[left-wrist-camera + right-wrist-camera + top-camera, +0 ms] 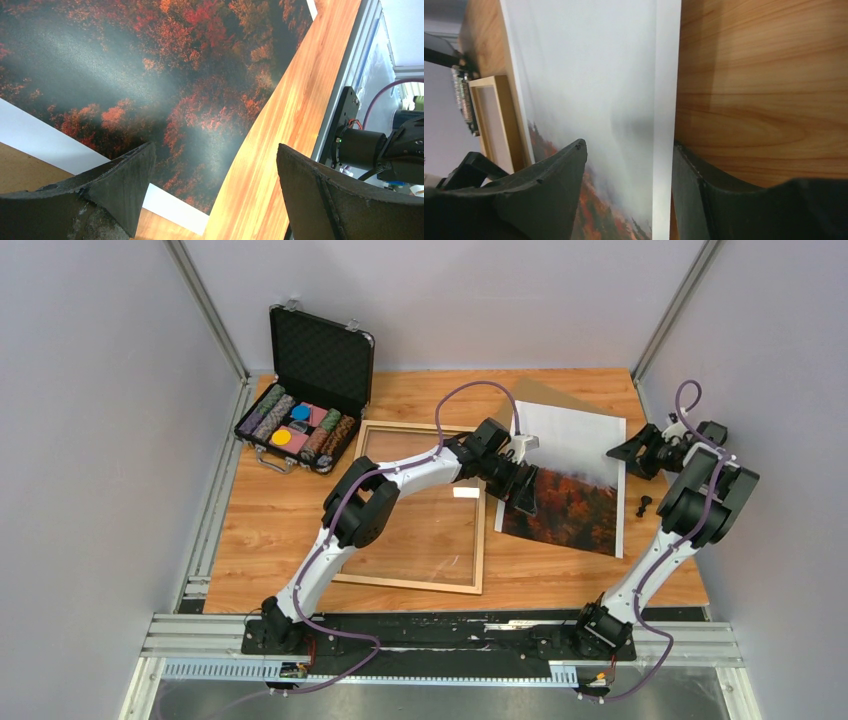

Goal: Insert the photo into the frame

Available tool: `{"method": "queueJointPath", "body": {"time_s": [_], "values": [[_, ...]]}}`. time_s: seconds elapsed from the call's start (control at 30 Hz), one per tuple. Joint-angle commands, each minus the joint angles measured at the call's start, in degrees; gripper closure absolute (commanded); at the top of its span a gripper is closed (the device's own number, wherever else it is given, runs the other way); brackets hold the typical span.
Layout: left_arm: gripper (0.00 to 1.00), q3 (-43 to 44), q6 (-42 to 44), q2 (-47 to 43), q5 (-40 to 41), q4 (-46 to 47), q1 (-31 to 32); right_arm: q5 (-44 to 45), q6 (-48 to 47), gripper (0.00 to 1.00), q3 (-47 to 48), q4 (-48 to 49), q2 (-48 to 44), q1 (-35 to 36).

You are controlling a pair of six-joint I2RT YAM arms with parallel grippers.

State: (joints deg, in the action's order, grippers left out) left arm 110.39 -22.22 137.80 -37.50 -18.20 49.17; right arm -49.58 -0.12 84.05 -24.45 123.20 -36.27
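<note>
The photo [565, 475] lies face up on the wooden table, right of the frame [410, 582], pale sky toward the back and orange-red trees toward me. The frame is a thin light-wood rectangle lying flat. My left gripper [525, 502] hovers over the photo's [150, 75] dark tree part near its left edge, jaws wide apart with nothing between them [215, 170]. My right gripper [620, 452] is at the photo's right edge. In the right wrist view its jaws [629, 145] straddle the white border [664, 100], one finger over the print and one beside it, still apart.
A black foam-lined case [300, 420] of coloured chips stands open at the back left. A brown board [540, 392] shows behind the photo. A small black part [644, 505] lies on the table right of the photo. A glossy clear pane [430, 530] lies inside the frame.
</note>
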Motion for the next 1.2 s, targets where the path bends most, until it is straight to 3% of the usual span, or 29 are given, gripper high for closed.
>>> {"method": "queueJointPath", "body": {"time_s": [0.0,0.5,0.9,1.0,1.17], "values": [[0.00,-0.9,1.7,-0.6,2.8,-3.5,0.2,-7.0,2.3,0.41,0.0,-2.4,-0.1,-0.5],[0.00,-1.1,2.0,-1.1,3.0,-3.5,0.2,-13.5,-3.4,0.50,-6.5,-7.0,-11.1,-1.4],[0.00,-1.0,2.0,-1.4,2.8,-3.5,0.2,-14.9,-6.7,0.61,-10.7,-8.9,-10.6,0.4],[0.00,-1.1,2.0,-1.8,2.8,-3.6,0.2,-15.5,-6.7,0.70,-11.4,-8.9,-10.8,0.9],[0.00,-0.8,2.2,-2.9,3.6,-4.0,0.1,-15.2,-6.7,0.93,-11.9,-8.9,-15.3,1.3]]}}
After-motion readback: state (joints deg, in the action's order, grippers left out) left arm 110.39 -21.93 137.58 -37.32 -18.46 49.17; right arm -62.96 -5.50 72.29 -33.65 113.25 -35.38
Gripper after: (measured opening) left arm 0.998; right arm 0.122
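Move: The photo's right edge already runs between the right hand's parted fingers. Its middle lies about 14 cm to the left, 5 cm back and 2 cm below; the backing board under it centres some 15 cm left and 2 cm back. A small dark piece lies about 12 cm back and 4 cm right, and the wooden frame some 48 cm left and 12 cm back. From the left hand, the photo's middle is about 11 cm right, 5 cm ahead and 3 cm down. With the photo's right edge between its fingers, the right hand swings in over the photo, about 7 cm left and 6 cm back, first rising some 5 cm and then sinking 1.5 cm, while it rolls its left side up and turns a little counter-clockwise, about 15 degrees in all. Its fingers, a bit over half open at first, close steadily and fastest at the end, and pinch the photo's raised edge. ##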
